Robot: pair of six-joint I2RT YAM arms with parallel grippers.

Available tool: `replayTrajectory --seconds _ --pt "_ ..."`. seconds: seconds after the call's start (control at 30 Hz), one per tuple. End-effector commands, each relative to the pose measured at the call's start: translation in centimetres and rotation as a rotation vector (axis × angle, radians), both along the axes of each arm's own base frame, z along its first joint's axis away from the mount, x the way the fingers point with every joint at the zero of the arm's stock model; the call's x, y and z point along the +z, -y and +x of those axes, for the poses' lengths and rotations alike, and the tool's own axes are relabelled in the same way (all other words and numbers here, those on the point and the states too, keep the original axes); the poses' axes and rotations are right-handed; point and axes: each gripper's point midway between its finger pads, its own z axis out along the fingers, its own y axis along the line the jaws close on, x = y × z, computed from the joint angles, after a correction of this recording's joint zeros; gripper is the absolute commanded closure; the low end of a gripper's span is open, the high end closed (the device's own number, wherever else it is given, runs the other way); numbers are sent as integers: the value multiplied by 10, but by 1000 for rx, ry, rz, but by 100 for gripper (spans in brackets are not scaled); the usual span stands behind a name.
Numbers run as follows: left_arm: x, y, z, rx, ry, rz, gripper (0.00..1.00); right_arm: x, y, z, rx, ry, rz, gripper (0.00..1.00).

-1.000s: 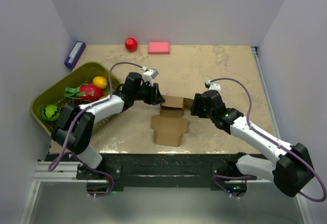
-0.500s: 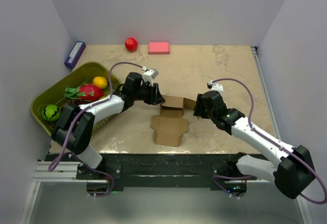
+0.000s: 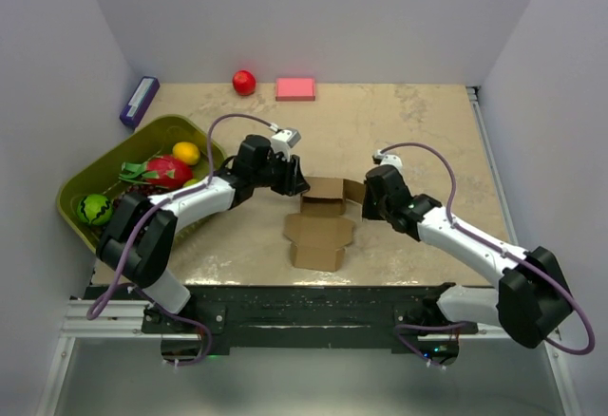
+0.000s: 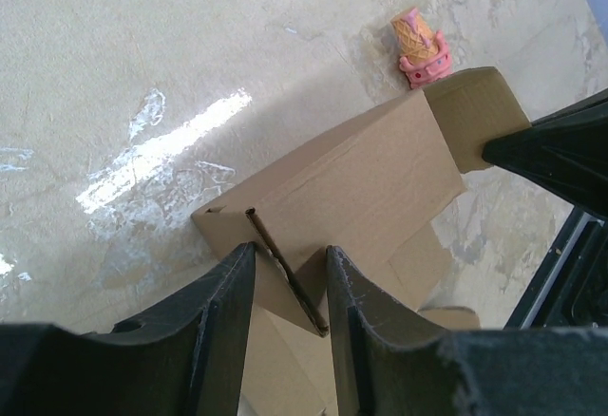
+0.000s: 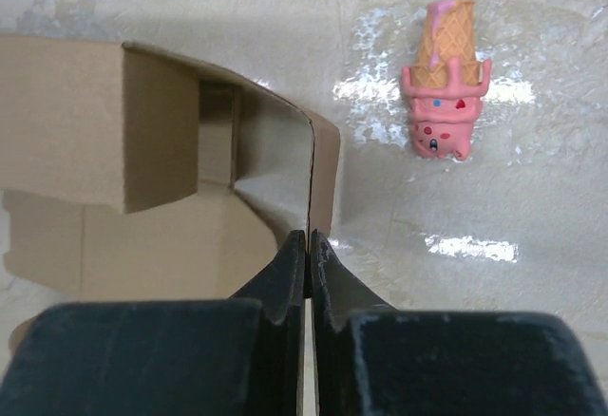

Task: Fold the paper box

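Note:
The paper box (image 3: 318, 236) is brown cardboard, half formed: a flat panel lies near me and raised walls stand behind it. My left gripper (image 3: 299, 186) is at its left end. In the left wrist view its jaws (image 4: 291, 248) are part-way closed, with a folded flap of the box (image 4: 361, 179) wedged slantwise between both fingers. My right gripper (image 3: 361, 202) is at the right end. In the right wrist view it (image 5: 309, 236) pinches the thin edge of an upright wall of the box (image 5: 76, 112).
A pink ice-cream toy (image 5: 442, 79) lies on the table just beyond the box's right end. A green basket (image 3: 71, 198) of fruit stands at the left. A red ball (image 3: 244, 82), a pink block (image 3: 295, 88) and a purple box (image 3: 139, 101) sit along the back.
My right gripper has closed on the box's right wall, and its arm has swung a little to the left. The left arm and the box have shifted slightly to the right.

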Motion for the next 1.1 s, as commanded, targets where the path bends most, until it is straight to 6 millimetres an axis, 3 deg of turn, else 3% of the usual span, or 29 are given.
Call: replayTrajectory --seconds 0.0,0.37,0.6,0.77,0.9,1.07 --pt "-4 -6 4 15 39 83 60 42 -33 13 103 41 100 100" --pt "-4 1 -1 -5 69 121 61 37 -64 3 192 -71 204 100" --pt "10 -3 5 11 125 132 58 25 -37 3 105 -69 98 100" --pt "63 -9 20 46 312 112 35 19 -28 3 63 -60 74 100" --pt "109 -21 30 103 465 120 31 20 -28 5 54 -41 81 100" --pt "163 -41 23 216 613 108 32 19 -30 10 53 -29 84 100"
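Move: The left gripper is half open over the left end of the paper box's raised part, whose middle lies about 5 cm to its right, 2 cm nearer the base and 4 cm below. The right gripper already pinches the side flap. The raised part's middle is some 9 cm to its left and 4 cm ahead. From the right hand, the flat front panel lies roughly 10 cm left and 5 cm back, the ice-cream toy about 7 cm ahead and 5 cm right, both lower. Still pinching the side flap's edge, the right fingers draw it left towards the box's open end, about 4 cm with a 1 cm rise, turning slightly counter-clockwise, then ease back right by roughly 1.5 cm. The left hand first nudges forward barely 1 cm at the box's left end, then opens, comes free and rises about 9 cm, drifting left as its fingers tilt up some 20 degrees. ##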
